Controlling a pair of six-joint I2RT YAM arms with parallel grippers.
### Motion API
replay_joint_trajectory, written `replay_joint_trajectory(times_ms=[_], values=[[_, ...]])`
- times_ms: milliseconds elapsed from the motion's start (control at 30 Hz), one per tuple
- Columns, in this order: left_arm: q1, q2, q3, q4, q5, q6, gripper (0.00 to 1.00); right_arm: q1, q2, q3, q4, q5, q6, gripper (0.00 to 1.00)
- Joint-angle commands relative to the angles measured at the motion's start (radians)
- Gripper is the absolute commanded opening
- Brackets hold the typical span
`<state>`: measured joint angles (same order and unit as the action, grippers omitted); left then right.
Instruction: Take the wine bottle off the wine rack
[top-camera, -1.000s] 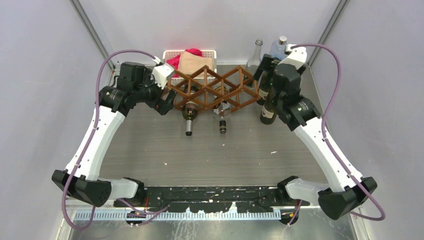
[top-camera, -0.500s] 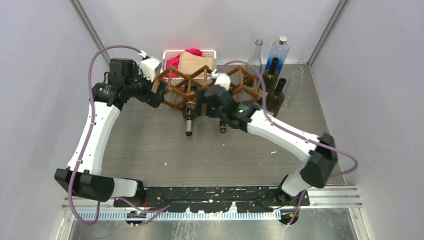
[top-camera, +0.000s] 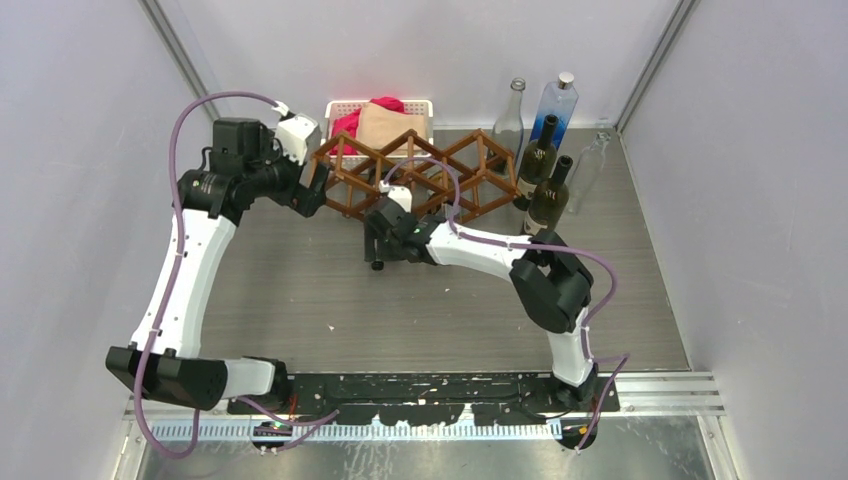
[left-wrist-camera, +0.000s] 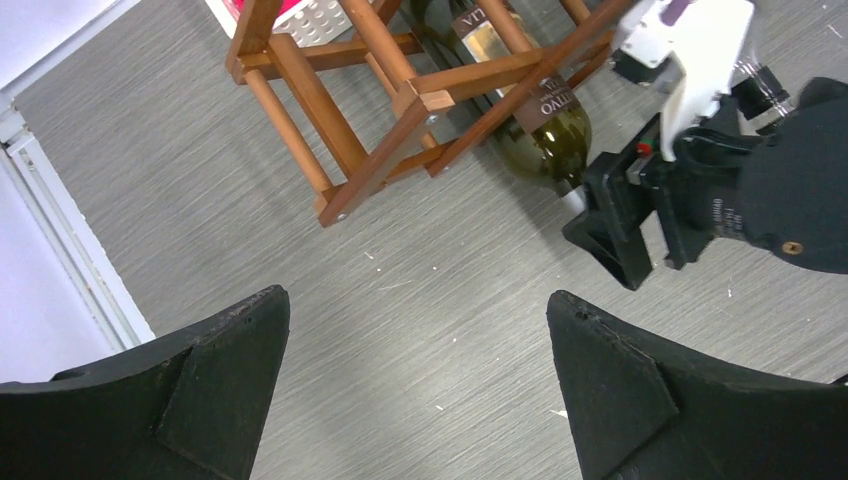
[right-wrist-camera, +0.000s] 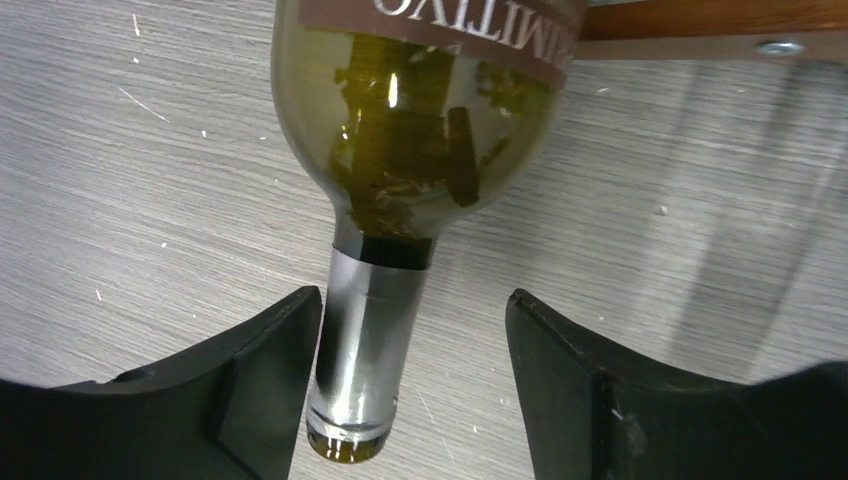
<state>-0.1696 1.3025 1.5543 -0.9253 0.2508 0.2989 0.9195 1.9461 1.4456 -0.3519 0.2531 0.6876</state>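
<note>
The brown wooden wine rack (top-camera: 425, 172) stands at the back of the table. A green wine bottle (top-camera: 377, 264) lies in its left lower cell, its neck poking out toward me. My right gripper (top-camera: 377, 250) is down at that neck. In the right wrist view the silver-foiled neck of the wine bottle (right-wrist-camera: 372, 330) lies between the jaws of the right gripper (right-wrist-camera: 415, 300): the left finger touches it and the right finger stands apart. My left gripper (top-camera: 312, 200) hovers wide open off the rack's left end. The left wrist view shows the left gripper (left-wrist-camera: 417, 297) over bare table, with the wine rack (left-wrist-camera: 400, 95) and wine bottle (left-wrist-camera: 545, 140) ahead.
A white basket of cloths (top-camera: 340, 106) sits behind the rack. Several upright bottles stand at the back right, among them a blue one (top-camera: 555, 108) and a dark green one (top-camera: 548, 203). A clear bottle (right-wrist-camera: 760, 180) lies beside the green one in the rack.
My right arm swung from the upright bottles at the back right to the rack's front, and its jaws narrowed around the green bottle's neck. The left arm shifted slightly left.
</note>
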Motion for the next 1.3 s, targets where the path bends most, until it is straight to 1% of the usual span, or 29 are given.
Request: replay_joint_trajectory(times_ms=[0, 200, 367, 400, 433, 533, 567, 600, 633, 667, 700, 867, 1000, 1133, 1267], values=[[0.004, -0.052, -0.013, 0.024, 0.056, 0.0, 1.0, -0.008, 0.023, 0.07, 0.108, -0.004, 0.003, 0.7], [0.004, -0.07, -0.029, 0.031, 0.059, 0.022, 1.0, -0.015, 0.053, 0.084, 0.141, 0.015, 0.006, 0.63], [0.004, -0.081, -0.049, 0.034, 0.072, 0.023, 1.0, -0.014, 0.05, 0.063, 0.164, 0.054, 0.046, 0.62], [0.004, -0.084, -0.052, 0.034, 0.076, 0.023, 1.0, -0.014, 0.044, 0.047, 0.179, 0.059, 0.054, 0.59], [0.004, -0.085, -0.054, 0.034, 0.079, 0.024, 1.0, -0.013, 0.037, 0.028, 0.198, 0.063, 0.066, 0.54], [0.004, -0.091, -0.057, 0.033, 0.08, 0.027, 1.0, -0.008, 0.006, -0.021, 0.246, 0.069, 0.073, 0.36], [0.004, -0.093, -0.058, 0.033, 0.082, 0.027, 1.0, -0.004, -0.005, -0.034, 0.256, 0.072, 0.07, 0.28], [0.004, -0.094, -0.06, 0.034, 0.082, 0.028, 1.0, -0.001, -0.018, -0.05, 0.266, 0.078, 0.067, 0.18], [0.004, -0.096, -0.063, 0.035, 0.084, 0.029, 1.0, 0.004, -0.03, -0.063, 0.273, 0.081, 0.064, 0.11], [0.004, -0.098, -0.065, 0.037, 0.086, 0.027, 1.0, 0.008, -0.043, -0.076, 0.276, 0.085, 0.063, 0.05], [0.004, -0.098, -0.069, 0.04, 0.089, 0.027, 1.0, 0.011, -0.057, -0.087, 0.277, 0.088, 0.063, 0.02], [0.004, -0.102, -0.079, 0.05, 0.101, 0.021, 1.0, 0.042, -0.134, -0.148, 0.29, 0.09, 0.064, 0.01], [0.004, -0.102, -0.081, 0.055, 0.109, 0.02, 1.0, 0.072, -0.176, -0.164, 0.288, 0.09, 0.055, 0.01], [0.004, -0.1, -0.092, 0.066, 0.128, 0.005, 1.0, 0.074, -0.152, -0.097, 0.231, 0.061, 0.051, 0.01], [0.004, -0.098, -0.094, 0.062, 0.147, -0.004, 1.0, 0.081, -0.146, -0.107, 0.255, 0.022, 0.043, 0.01]])
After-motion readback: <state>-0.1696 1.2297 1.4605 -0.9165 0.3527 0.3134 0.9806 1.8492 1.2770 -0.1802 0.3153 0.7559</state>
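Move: Just ahead of the right hand, the foil-covered neck of the wine bottle lies about 2 cm forward and 2 cm to the left, at finger height. The middle of the wooden rack is roughly 14 cm ahead and 6 cm to the right, a little higher. A clear bottle with a black cap lies some 11 cm right and 7 cm ahead, a bit lower. From the left hand the neck is about 9 cm back, 10 cm right and 22 cm below. Easing forward and left about 3 cm until the neck sits between its half-open fingers, the right hand shuts them on the foil, then with that grip held draws back some 4 cm towards the base, a little right and up, the wrist rolling slightly. The left hand, open and empty, drifts back about 2.5 cm, sinking a little. ##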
